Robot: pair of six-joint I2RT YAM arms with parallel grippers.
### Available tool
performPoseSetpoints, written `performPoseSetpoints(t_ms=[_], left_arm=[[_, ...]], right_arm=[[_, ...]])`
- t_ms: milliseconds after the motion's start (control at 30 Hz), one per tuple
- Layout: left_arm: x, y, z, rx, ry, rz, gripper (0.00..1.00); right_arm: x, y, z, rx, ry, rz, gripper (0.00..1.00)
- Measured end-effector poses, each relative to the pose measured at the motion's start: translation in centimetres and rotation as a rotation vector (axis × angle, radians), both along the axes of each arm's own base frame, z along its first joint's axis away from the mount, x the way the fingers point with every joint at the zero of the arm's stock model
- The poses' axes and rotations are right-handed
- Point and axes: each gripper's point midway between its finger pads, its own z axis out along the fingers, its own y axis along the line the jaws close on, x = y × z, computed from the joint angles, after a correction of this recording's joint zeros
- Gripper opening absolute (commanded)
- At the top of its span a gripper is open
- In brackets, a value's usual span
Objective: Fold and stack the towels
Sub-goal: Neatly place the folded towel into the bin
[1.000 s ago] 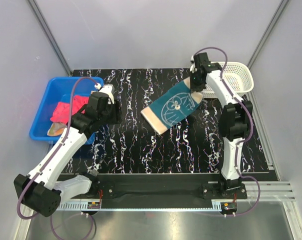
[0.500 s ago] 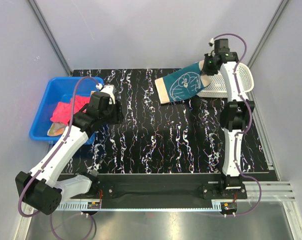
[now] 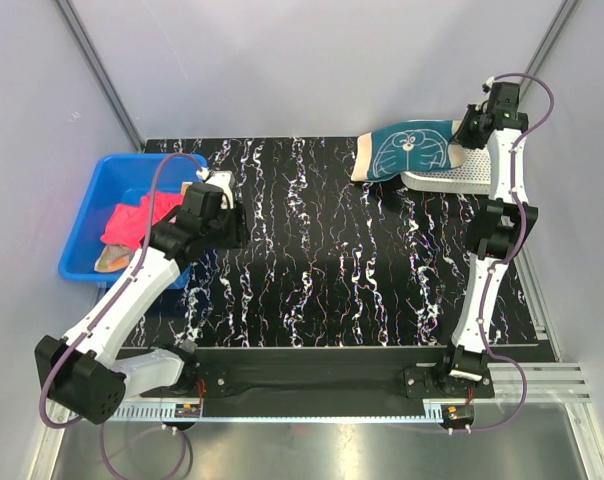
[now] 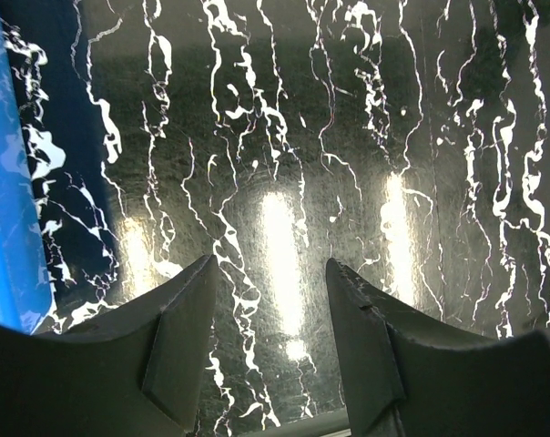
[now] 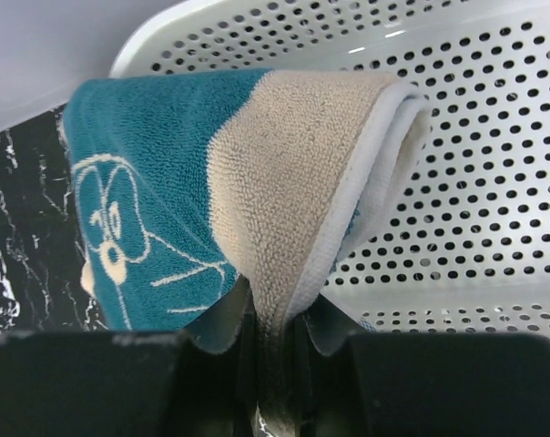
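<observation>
A folded teal towel (image 3: 412,147) with a white cartoon face and a beige edge hangs in the air over the white basket (image 3: 460,178) at the back right. My right gripper (image 3: 469,133) is shut on its beige edge (image 5: 284,200), and the basket's perforated floor (image 5: 475,182) fills the view behind it. A pink-red towel (image 3: 134,218) and an orange-peach one (image 3: 110,260) lie crumpled in the blue bin (image 3: 100,190) at the left. My left gripper (image 4: 268,337) is open over bare tabletop, next to the bin, with nothing between its fingers.
The black marbled tabletop (image 3: 312,250) spans the middle. The blue bin wall (image 4: 6,209) stands close on the left of my left gripper. Grey walls close in on the back and both sides.
My right arm has carried the teal towel from the table's middle back and to the right, over the white basket. The left arm has hardly moved.
</observation>
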Motion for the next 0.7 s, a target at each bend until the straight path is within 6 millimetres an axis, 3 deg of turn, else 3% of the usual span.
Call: performPoseSetpoints(t_ms=[333, 700], left_arm=[[0.1, -0.4, -1.1, 0.004, 0.040, -0.012, 0.56], [0.2, -0.6, -1.9, 0.010, 0.065, -0.017, 0.56]], right_arm=[[1.4, -3.6, -3.3, -0.024, -0.003, -0.052, 0.00], [2.2, -9.1, -3.8, -0.169, -0.039, -0.133, 0.00]])
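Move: The folded towel is already pinched at its right end by the right hand; its middle lies about 13 cm left, 3 cm ahead and some 6 cm below the fingers. The white basket it is being taken into has its middle roughly 8 cm ahead, 2 cm to the right and 12 cm below that hand. From the left hand, the basket lies about 38 cm ahead, 53 cm to the right and some 14 cm lower. The folded towel is drawn rightward over the white basket by the right hand, which keeps its pinch on the end and travels about 9 cm right towards the basket's right side. It also sinks some 4 cm, mostly early on, and edges a little forward, while the wrist turns slightly clockwise and its left side dips about 10 degrees. The open, empty left hand sinks about 2 cm. ##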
